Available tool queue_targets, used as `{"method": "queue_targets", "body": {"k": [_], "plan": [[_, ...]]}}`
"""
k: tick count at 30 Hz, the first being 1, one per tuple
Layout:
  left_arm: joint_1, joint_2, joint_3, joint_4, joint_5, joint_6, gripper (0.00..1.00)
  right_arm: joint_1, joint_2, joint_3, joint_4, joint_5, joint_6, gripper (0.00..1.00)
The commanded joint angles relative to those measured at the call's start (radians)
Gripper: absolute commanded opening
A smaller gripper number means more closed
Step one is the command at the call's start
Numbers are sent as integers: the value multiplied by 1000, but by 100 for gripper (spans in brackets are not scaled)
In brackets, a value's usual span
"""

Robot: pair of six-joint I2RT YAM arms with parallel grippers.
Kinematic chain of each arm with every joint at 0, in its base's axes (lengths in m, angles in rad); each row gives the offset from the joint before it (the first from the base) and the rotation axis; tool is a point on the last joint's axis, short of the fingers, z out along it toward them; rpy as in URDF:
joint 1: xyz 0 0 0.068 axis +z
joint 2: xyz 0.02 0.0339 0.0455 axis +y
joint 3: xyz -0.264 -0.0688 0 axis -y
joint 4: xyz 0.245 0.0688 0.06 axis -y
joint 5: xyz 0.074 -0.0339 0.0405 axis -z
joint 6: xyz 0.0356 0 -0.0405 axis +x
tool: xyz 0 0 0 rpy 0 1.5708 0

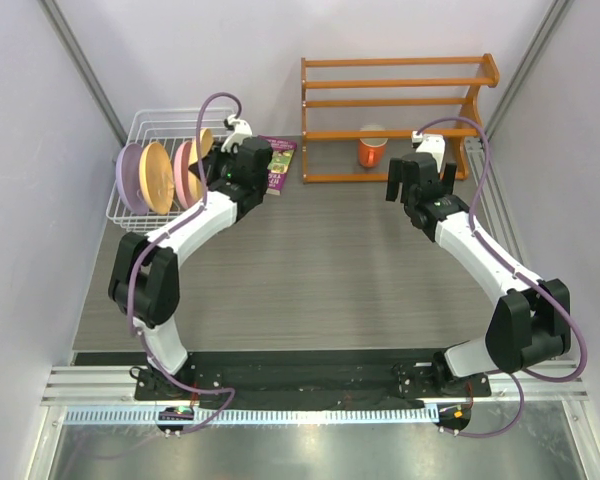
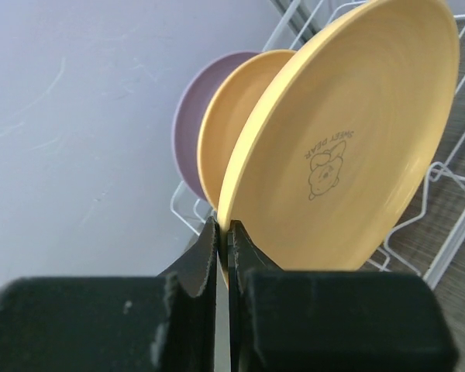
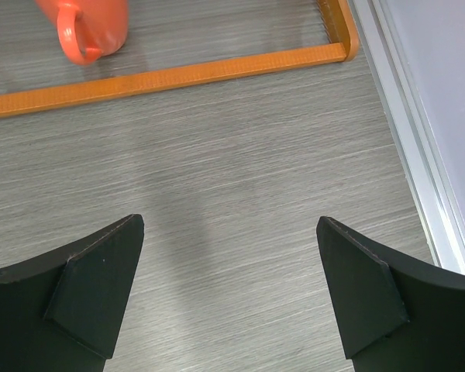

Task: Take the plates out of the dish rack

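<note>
The white wire dish rack (image 1: 165,118) stands at the back left. It holds a lavender plate (image 1: 130,175), a yellow-orange plate (image 1: 158,178) and a pink plate (image 1: 187,172), all on edge. My left gripper (image 1: 213,150) is at the rack's right end, shut on the rim of another yellow-orange plate (image 1: 206,143). In the left wrist view the gripper (image 2: 223,229) pinches that plate (image 2: 349,147), which has a bear print. A second yellow-orange plate (image 2: 232,116), the lavender plate (image 2: 187,132) and the rack's wires (image 2: 449,232) lie behind; the pink plate does not show there. My right gripper (image 1: 417,185) (image 3: 231,256) is open and empty over the table.
An orange wooden shelf (image 1: 400,100) stands at the back, with an orange mug (image 1: 371,152) (image 3: 85,27) on its bottom level; its base rail (image 3: 178,74) lies ahead of the right gripper. A purple book (image 1: 280,163) lies beside the rack. Walls close both sides.
</note>
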Motion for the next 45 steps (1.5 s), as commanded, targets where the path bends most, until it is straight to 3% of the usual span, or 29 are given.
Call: {"method": "queue_targets", "body": {"k": [1, 6, 10, 13, 17, 18, 27, 37, 41, 44, 45], "plan": [[-29, -112, 45, 90, -87, 71, 0, -4, -51, 9, 3, -19, 2, 100], [-72, -172, 48, 85, -87, 100, 0, -4, -74, 15, 3, -92, 11, 100], [-113, -209, 48, 53, -74, 97, 0, -6, -97, 30, 3, -251, 45, 100], [-155, -230, 61, -66, -25, 9, 0, -4, -101, 52, 8, -344, 93, 100], [-178, -259, 108, -364, 175, -293, 0, -6, -89, 72, 18, -508, 155, 100], [-176, -272, 102, -395, 303, -376, 0, -4, -87, 69, 32, -531, 165, 100], [-178, -284, -30, -352, 847, -614, 0, -4, -113, -42, 164, -735, 277, 100], [-179, -276, -84, -271, 1004, -737, 0, -4, -94, -137, 222, -793, 317, 98], [-178, -284, -93, -251, 1051, -760, 0, -2, -78, -180, 254, -813, 327, 92], [-179, -283, -97, -240, 1084, -779, 0, -2, -69, -200, 268, -820, 329, 78], [-179, -283, -102, -237, 1091, -782, 0, -2, -66, -201, 270, -820, 330, 69]]}}
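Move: The left hand holds a yellow plate by its rim, the middle about 6 cm ahead and 5 cm below, and takes it towards the right hand, some 52 cm right and 3 cm back. The pink plate stands about 8 cm left, 2 cm back; the book lies 11 cm right, 5 cm ahead. From the right hand, the held plate is about 53 cm left and 9 cm ahead; the red mug 8 cm left, 13 cm ahead. Left hand lifts the pinched plate 8 cm, then swings right and down towards the leftward-reaching right hand. ##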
